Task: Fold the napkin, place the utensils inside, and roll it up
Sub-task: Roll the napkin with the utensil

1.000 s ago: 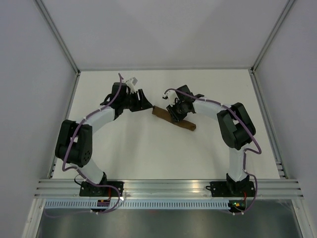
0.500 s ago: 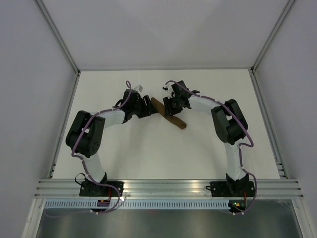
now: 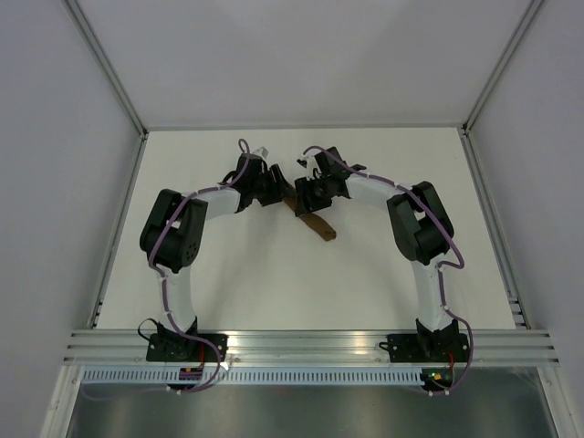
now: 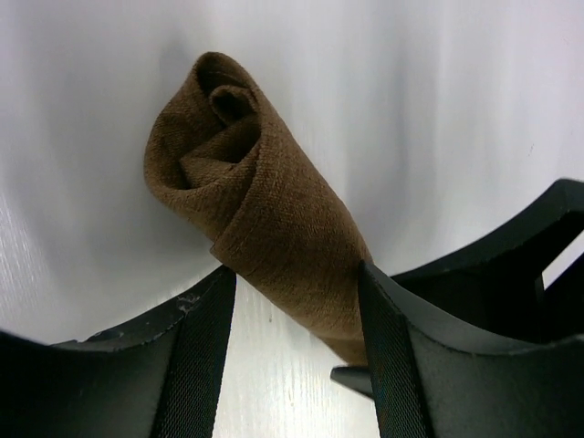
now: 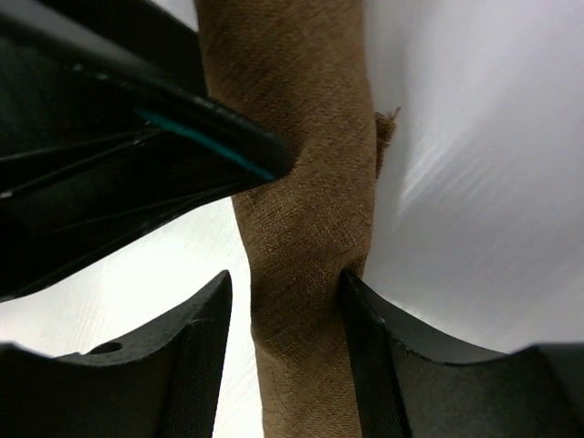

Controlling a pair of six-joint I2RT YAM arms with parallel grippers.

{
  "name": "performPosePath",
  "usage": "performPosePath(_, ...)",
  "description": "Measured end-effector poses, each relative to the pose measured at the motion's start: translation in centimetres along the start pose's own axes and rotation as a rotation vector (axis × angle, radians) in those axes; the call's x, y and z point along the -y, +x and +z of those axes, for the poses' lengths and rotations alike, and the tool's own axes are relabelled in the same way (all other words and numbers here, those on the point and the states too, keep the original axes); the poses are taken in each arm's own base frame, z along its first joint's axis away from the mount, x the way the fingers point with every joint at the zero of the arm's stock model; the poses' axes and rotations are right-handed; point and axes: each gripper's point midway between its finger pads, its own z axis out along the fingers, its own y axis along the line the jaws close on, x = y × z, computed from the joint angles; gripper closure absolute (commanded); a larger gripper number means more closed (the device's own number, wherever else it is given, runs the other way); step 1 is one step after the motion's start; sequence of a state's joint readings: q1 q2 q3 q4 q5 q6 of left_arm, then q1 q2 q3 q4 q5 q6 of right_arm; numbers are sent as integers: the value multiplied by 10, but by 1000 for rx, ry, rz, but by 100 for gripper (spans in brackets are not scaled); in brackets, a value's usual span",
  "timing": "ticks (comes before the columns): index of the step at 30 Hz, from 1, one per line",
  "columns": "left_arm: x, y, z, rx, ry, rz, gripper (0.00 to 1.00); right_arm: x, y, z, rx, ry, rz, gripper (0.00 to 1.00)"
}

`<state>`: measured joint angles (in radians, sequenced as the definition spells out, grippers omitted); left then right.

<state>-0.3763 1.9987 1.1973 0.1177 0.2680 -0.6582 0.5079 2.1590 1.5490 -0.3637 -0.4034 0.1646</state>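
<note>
The napkin (image 3: 315,221) is a tight brown roll lying aslant on the white table, its spiral end (image 4: 224,128) showing in the left wrist view. The utensils are hidden. My left gripper (image 3: 276,190) straddles the roll's far end; in its wrist view the gripper (image 4: 294,274) is open, the roll resting against the right finger (image 4: 392,356) with a gap at the left finger. My right gripper (image 3: 308,197) sits just beside it on the roll; in its wrist view the gripper (image 5: 285,278) is open, the right finger touching the cloth (image 5: 306,182) and the left finger standing off.
The two grippers are crowded together at the roll's far end; a left finger (image 5: 173,128) crosses the right wrist view. Grey walls enclose the table (image 3: 274,283) on three sides. The aluminium rail (image 3: 310,342) with both arm bases runs along the near edge.
My left gripper has swung right onto the roll's far end. The roll has shifted left and turned steeper. My right gripper's jaws have widened.
</note>
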Motion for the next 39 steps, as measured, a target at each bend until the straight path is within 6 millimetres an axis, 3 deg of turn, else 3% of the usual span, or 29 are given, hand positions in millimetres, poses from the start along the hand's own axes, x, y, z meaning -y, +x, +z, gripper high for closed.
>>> performPosePath(16, 16, -36, 34, -37, -25, 15, 39, -21, 7, 0, -48, -113, 54, 42)
performPosePath(30, 15, -32, 34, -80, -30, 42, 36, -11, 11, -8, -71, -129, 74, 40)
performPosePath(39, 23, -53, 29, -47, -15, 78, 34, -25, -8, -19, -50, -182, 33, 37)
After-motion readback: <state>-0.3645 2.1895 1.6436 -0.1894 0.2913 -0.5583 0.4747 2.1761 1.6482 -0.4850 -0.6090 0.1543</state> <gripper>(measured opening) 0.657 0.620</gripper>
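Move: The rolled napkin lies slantwise under both half-open grippers. Its middle is about 5 cm back and 5 cm right of my left hand and 2 cm lower; its far end is some 3 cm straight ahead of that hand. From my right hand, its middle is about 1 cm back, 1 cm right and 1 cm lower, and its near end is roughly 8 cm back and 6 cm right. I run my left hand about 5 cm forward and 2 cm right along the far part of the roll, while my right hand, over the roll's middle, eases 1 to 2 cm back, goes slightly left and returns, tipping its fingers a little. Then both hands rise some 2 cm, grippers still half open, the left also edging forward past the roll's far end. ##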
